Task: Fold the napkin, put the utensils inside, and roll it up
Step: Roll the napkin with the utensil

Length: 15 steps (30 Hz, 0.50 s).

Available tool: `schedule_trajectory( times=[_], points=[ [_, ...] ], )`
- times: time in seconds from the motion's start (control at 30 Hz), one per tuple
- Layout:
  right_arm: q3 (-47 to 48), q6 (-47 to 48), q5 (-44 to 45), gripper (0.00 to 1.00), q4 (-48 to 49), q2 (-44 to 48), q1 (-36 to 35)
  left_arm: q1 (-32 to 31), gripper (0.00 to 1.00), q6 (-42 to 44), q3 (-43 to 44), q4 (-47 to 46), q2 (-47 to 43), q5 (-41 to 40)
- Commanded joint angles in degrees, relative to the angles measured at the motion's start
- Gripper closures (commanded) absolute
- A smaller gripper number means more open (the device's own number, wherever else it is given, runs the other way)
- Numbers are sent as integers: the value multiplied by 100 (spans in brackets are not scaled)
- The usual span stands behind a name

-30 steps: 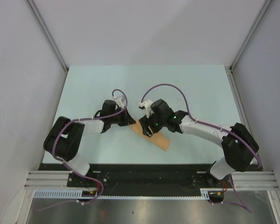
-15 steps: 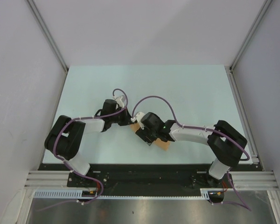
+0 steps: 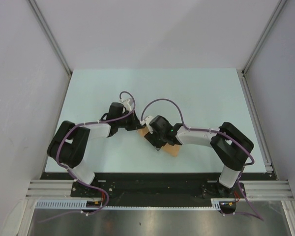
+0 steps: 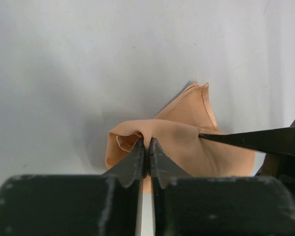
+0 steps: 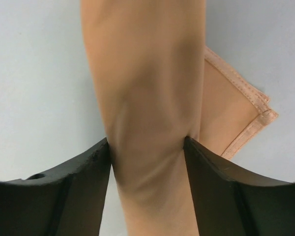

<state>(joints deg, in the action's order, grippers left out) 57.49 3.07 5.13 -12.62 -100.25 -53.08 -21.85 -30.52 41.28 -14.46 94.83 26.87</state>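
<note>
The peach-orange napkin (image 3: 173, 151) lies as a loose roll near the table's middle front, mostly under the two wrists. My left gripper (image 4: 146, 142) is shut on a raised fold at the left end of the napkin (image 4: 187, 132). In the top view the left gripper (image 3: 137, 127) meets that end. My right gripper (image 5: 146, 143) straddles the napkin (image 5: 147, 73) roll, both fingers pressing its sides so the cloth narrows between them. A flat hemmed corner sticks out to the right. The utensils are hidden. One right fingertip (image 4: 255, 140) shows in the left wrist view.
The pale green table (image 3: 201, 93) stretches behind and to both sides of the arms. Grey walls with metal corner rails (image 3: 51, 37) enclose it. The black base rail (image 3: 147, 179) runs along the near edge.
The right wrist has come down onto the napkin, covering more of it, its elbow folding in. The left gripper has stayed pinched on the cloth's left end.
</note>
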Motion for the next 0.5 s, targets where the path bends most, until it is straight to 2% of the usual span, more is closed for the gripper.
schedule_trajectory(
  times=[0.0,0.03,0.07,0.13,0.17,0.23,0.33,0.47],
  points=[
    [69,-210,-616,41,-460,-276,289,-13,80,-50,302,-75,-86,47],
    [95,-245,-1044,45,-513,-293,411,5,68,-33,337,-49,-139,-15],
    [95,-280,-1292,54,-600,-320,482,22,62,-15,355,30,-192,-155],
    [121,-420,-2115,59,-671,-364,683,84,46,55,381,162,-412,-296],
    [130,-534,-2382,63,-715,-373,737,101,43,81,381,206,-491,-349],
    [139,-658,-3109,66,-724,-408,895,145,37,186,320,320,-692,-507],
    [183,-860,-3814,69,-672,-469,1001,154,35,266,119,295,-921,-596],
    [341,-1027,-4248,70,-680,-627,1255,154,34,222,-242,-13,-1080,-490]
  ],
)
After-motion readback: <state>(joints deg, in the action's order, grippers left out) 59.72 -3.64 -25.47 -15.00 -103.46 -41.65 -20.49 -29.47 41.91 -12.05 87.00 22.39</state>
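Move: The napkin roll's middle lies almost at the right fingertips, about 1 cm farther out and at their height, with the open fingers astride it. The roll's left end, still pinched by the left gripper, is about 8 cm ahead and 8 cm left of the right hand. The loose napkin corner lies some 5 cm ahead and 3 cm right of it. From the left hand, the roll's middle is roughly 6 cm back, 8 cm right and 2 cm lower. Close the right gripper from astride the napkin roll until it pinches the roll between the pads, tipping the wrist some 30 degrees so the fingers swing back under the hand and, after a slight nudge forward, draw back about 2 cm. Meanwhile open the left gripper wide to let go of the roll's left end, then lift it about 4 cm clear, easing forward and a little left. ##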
